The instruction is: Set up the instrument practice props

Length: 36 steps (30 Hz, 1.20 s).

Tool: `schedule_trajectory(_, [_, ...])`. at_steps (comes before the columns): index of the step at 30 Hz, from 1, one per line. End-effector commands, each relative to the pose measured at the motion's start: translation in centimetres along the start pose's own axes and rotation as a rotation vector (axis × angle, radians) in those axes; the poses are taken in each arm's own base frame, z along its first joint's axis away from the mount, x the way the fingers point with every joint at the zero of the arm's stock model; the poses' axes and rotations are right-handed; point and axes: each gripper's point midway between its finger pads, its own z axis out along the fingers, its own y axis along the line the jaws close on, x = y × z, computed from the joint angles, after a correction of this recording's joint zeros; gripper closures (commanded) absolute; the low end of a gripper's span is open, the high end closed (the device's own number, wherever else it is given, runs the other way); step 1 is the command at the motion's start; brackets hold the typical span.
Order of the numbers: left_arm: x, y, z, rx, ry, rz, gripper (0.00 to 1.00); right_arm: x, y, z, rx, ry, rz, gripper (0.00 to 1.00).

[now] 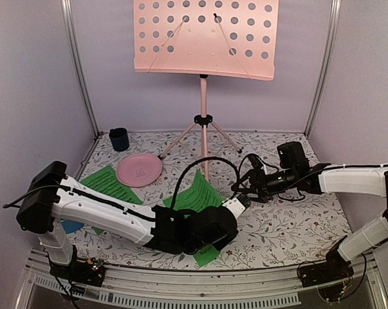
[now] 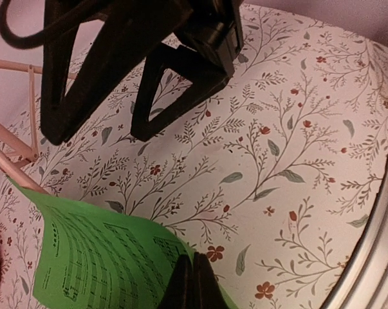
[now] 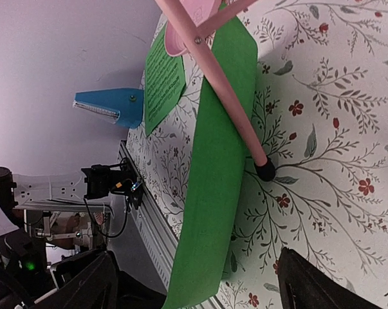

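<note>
The pink music stand [image 1: 205,38] is upright at the back, one leg [image 3: 226,96] ending in a black foot. One green sheet-music page [image 1: 107,183] lies flat at the left. My left gripper [image 1: 240,203] [image 2: 194,283] is shut on the edge of the second page [image 1: 197,193] [image 2: 97,257], which curls up off the mat. Close above it hovers my right gripper [image 1: 245,187] [image 3: 200,290], open, its fingers [image 2: 155,84] apart, with the lifted page [image 3: 216,180] clear of them. The blue metronome [image 3: 113,106] lies near the left arm, mostly hidden in the top view [image 1: 71,225].
A round pink disc [image 1: 139,170] and a small dark blue cup [image 1: 119,138] sit at the back left of the floral mat [image 1: 290,225]. The stand's tripod legs [image 2: 13,161] spread over the middle back. A metal rail [image 1: 200,283] borders the near edge.
</note>
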Motion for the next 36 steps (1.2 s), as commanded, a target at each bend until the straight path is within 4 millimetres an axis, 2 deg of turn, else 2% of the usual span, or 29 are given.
schedule_trajectory(1, [-1.2,-2.7,-0.1,0.079,-0.048,0.036,1.00,2.1,0.5,1.0,-0.032,0.094,0.048,0.13])
schedule_trajectory(4, [-1.4,-3.8,-0.1,0.100,-0.063,0.064,1.00,2.8,-0.2,2.2,-0.001,0.137,0.058,0.13])
schedule_trajectory(7, [-1.1,-4.4,0.4,0.101,-0.058,0.095,1.00,3.9,-1.9,3.4,0.044,0.190,0.091,0.10])
schedule_trajectory(12, [-0.8,-5.1,0.8,0.109,-0.049,0.113,1.00,5.1,-3.9,4.3,0.103,0.240,0.126,0.12])
schedule_trajectory(15, [-0.9,-5.4,0.9,0.115,-0.050,0.123,1.00,5.2,-3.5,5.0,0.098,0.259,0.113,0.28])
schedule_trajectory(17, [0.3,-5.9,1.8,0.116,-0.026,0.150,1.00,5.1,-3.2,5.4,0.097,0.274,0.097,0.42])
schedule_trajectory(20, [0.9,-6.4,2.1,0.130,-0.007,0.175,1.00,5.3,-3.2,5.5,0.103,0.300,0.081,0.60])
schedule_trajectory(25, [1.7,-7.0,1.9,0.184,0.012,0.222,1.00,5.6,-3.1,5.5,0.094,0.330,0.062,0.90])
schedule_trajectory(27, [1.8,-6.8,1.6,0.189,0.011,0.231,1.00,5.7,-3.0,5.4,0.090,0.335,0.055,0.98])
schedule_trajectory(29, [2.3,-6.4,1.6,0.189,0.022,0.233,0.98,5.5,-2.6,5.3,0.080,0.324,0.033,1.00])
schedule_trajectory(30, [1.2,-5.9,0.8,0.198,0.002,0.211,0.93,5.1,-2.1,5.1,0.066,0.309,0.012,1.00])
schedule_trajectory(34, [0.8,-3.8,-0.7,0.241,-0.023,0.126,0.71,2.7,0.7,3.8,0.012,0.161,-0.122,1.00])
schedule_trajectory(36, [0.1,-2.1,-1.7,0.256,-0.055,0.059,0.66,1.4,1.8,2.8,0.010,0.064,-0.193,1.00])
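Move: My left hand still holds the green sheet by its right, near part; the sheet's middle is about 6 cm ahead of it, 9 cm to the left and 5 cm lower. From my open right hand that middle lies about 12 cm left, 4 cm back and 8 cm down. The stand's near foot is some 9 cm left of my right hand, 2 cm back and 12 cm below. From my left hand the pink plate lies about 24 cm ahead, 26 cm left. I bring my right hand down about 7 cm onto the green sheet's right edge, easing some 3 cm back and 3 cm left, then shut its fingers to pinch that edge. My left hand lowers its part of the sheet about 5 cm, drawing back and left about 4 cm each and turning some 15 degrees clockwise; once the right has shut, it opens about a third and lets go, swinging slightly right and up. ##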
